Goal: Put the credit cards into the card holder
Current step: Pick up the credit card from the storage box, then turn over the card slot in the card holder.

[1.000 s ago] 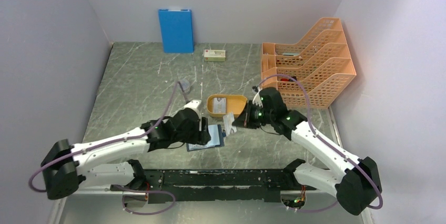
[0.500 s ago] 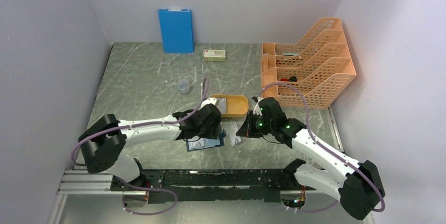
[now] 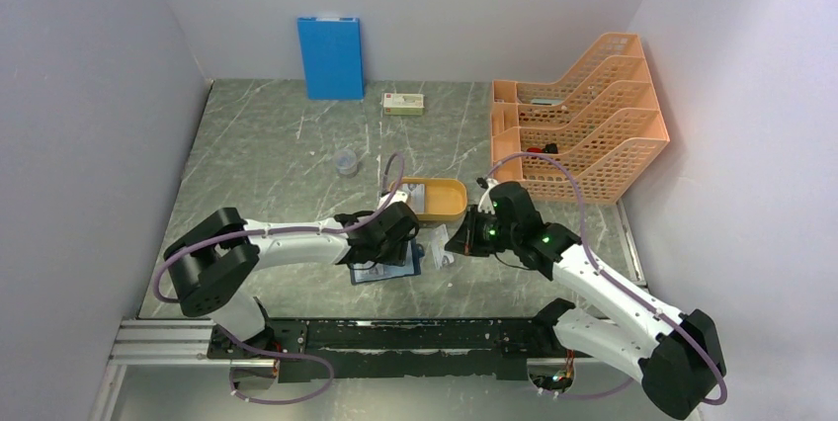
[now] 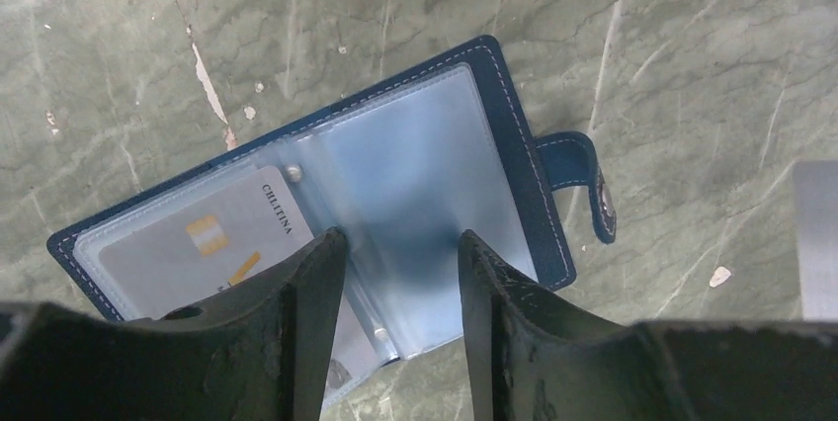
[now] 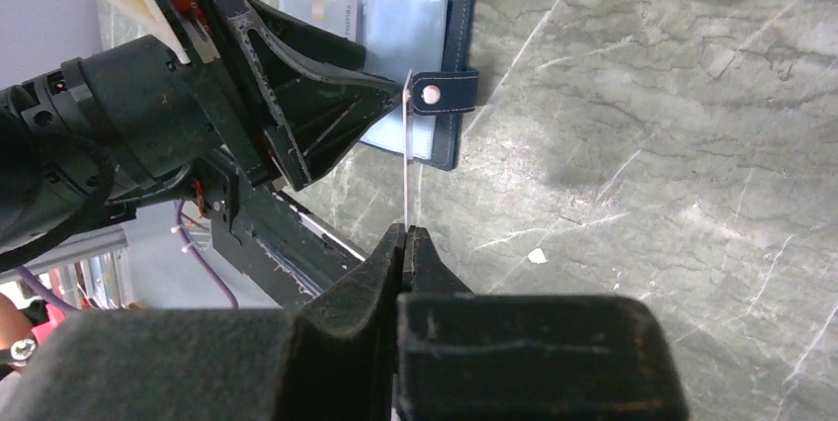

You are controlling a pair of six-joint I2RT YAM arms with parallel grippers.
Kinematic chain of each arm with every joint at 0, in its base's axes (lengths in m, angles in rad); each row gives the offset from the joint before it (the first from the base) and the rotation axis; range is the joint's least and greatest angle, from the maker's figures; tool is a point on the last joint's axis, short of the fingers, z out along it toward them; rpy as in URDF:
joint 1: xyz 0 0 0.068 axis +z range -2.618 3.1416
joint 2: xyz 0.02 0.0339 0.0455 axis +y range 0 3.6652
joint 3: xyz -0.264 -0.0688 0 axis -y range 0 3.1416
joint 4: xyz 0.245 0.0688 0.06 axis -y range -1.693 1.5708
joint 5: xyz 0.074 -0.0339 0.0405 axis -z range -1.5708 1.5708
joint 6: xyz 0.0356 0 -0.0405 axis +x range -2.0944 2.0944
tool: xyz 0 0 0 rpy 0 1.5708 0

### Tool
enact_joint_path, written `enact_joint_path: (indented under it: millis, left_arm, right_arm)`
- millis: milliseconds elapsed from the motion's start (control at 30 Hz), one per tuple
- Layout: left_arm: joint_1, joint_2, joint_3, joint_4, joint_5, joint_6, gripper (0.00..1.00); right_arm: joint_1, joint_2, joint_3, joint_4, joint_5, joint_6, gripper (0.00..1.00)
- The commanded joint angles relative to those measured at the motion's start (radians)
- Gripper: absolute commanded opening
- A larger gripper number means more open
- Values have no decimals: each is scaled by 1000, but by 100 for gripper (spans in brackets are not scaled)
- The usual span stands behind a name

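Note:
The navy card holder [image 4: 499, 125] lies open on the table, clear sleeve pages up, its snap strap [image 4: 583, 179] out to the right. One credit card [image 4: 188, 253] sits in its left sleeve. My left gripper [image 4: 400, 253] is open just above the holder, its fingers [image 4: 311, 312] on either side of the right sleeve page. My right gripper [image 5: 405, 233] is shut on another credit card [image 5: 405, 154], seen edge-on and upright, its far corner beside the strap [image 5: 445, 93]. In the top view the card [image 3: 436, 246] stands just right of the holder [image 3: 387, 271].
An orange oval tray [image 3: 445, 206] sits just behind both grippers. Orange file racks [image 3: 578, 129] fill the right back. A blue board [image 3: 331, 57] leans on the back wall, with a white box with a red label [image 3: 403, 103] nearby and a small clear cup [image 3: 345, 161].
My left arm swung in and its gripper settled over the holder's sleeve page, jaws narrowing. My right gripper brought the card down and slightly away from the holder's right edge.

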Motion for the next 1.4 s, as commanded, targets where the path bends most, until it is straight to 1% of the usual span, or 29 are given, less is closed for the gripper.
enact_joint_path:
  millis: [0,133,267,467,700,1000,1367]
  left_arm:
    - [-4,32,-27,24,-31,20,48]
    - [-4,39,-39,23,-37,24,37]
    - [-4,35,-57,24,-41,23,21]
    - [-4,18,-90,23,-52,15,6]
    - [-4,11,-122,31,-57,10,5]
    - [-4,9,-143,38,-60,4,5]
    - [-4,11,-150,39,-59,-2,5]
  right_arm:
    - [5,-12,40,-17,18,-13,0]
    - [4,-13,38,-17,20,-12,0]
    - [5,-14,30,-9,10,-6,0]
    - [37,3,19,29,-25,-6,0]
    - [114,106,15,83,-50,39,0]
    - [115,158,-30,106,-60,124,0]
    - [115,198,-34,86,-41,130,0]
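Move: The card holder lies open under the half-open left fingers, the middle of its empty right-hand clear pocket some 2 cm to their right and about 1 cm below. The card in its left-hand pocket lies about 6 cm left of these fingers. From the right hand, already gripping a card, that empty pocket is about 9 cm left, 3 cm ahead and 10 cm down; the holder's strap is 5 cm left and 4 cm ahead, and the storage box 16 cm ahead and 1 cm left, both about 9 cm down. The left hand eases about 1 cm forward and to its left, barely sinking, while its fingers close from half open to nearly shut on the clear film at the empty pocket's inner edge, then keeps that pinch. Once they are nearly shut, the right hand, keeping its grip on the card, swings about 3 cm left and 3 cm back, then sinks nearly 4 cm and tips about 10 degrees farther down, bringing the card past the strap towards the pocket's near edge. ##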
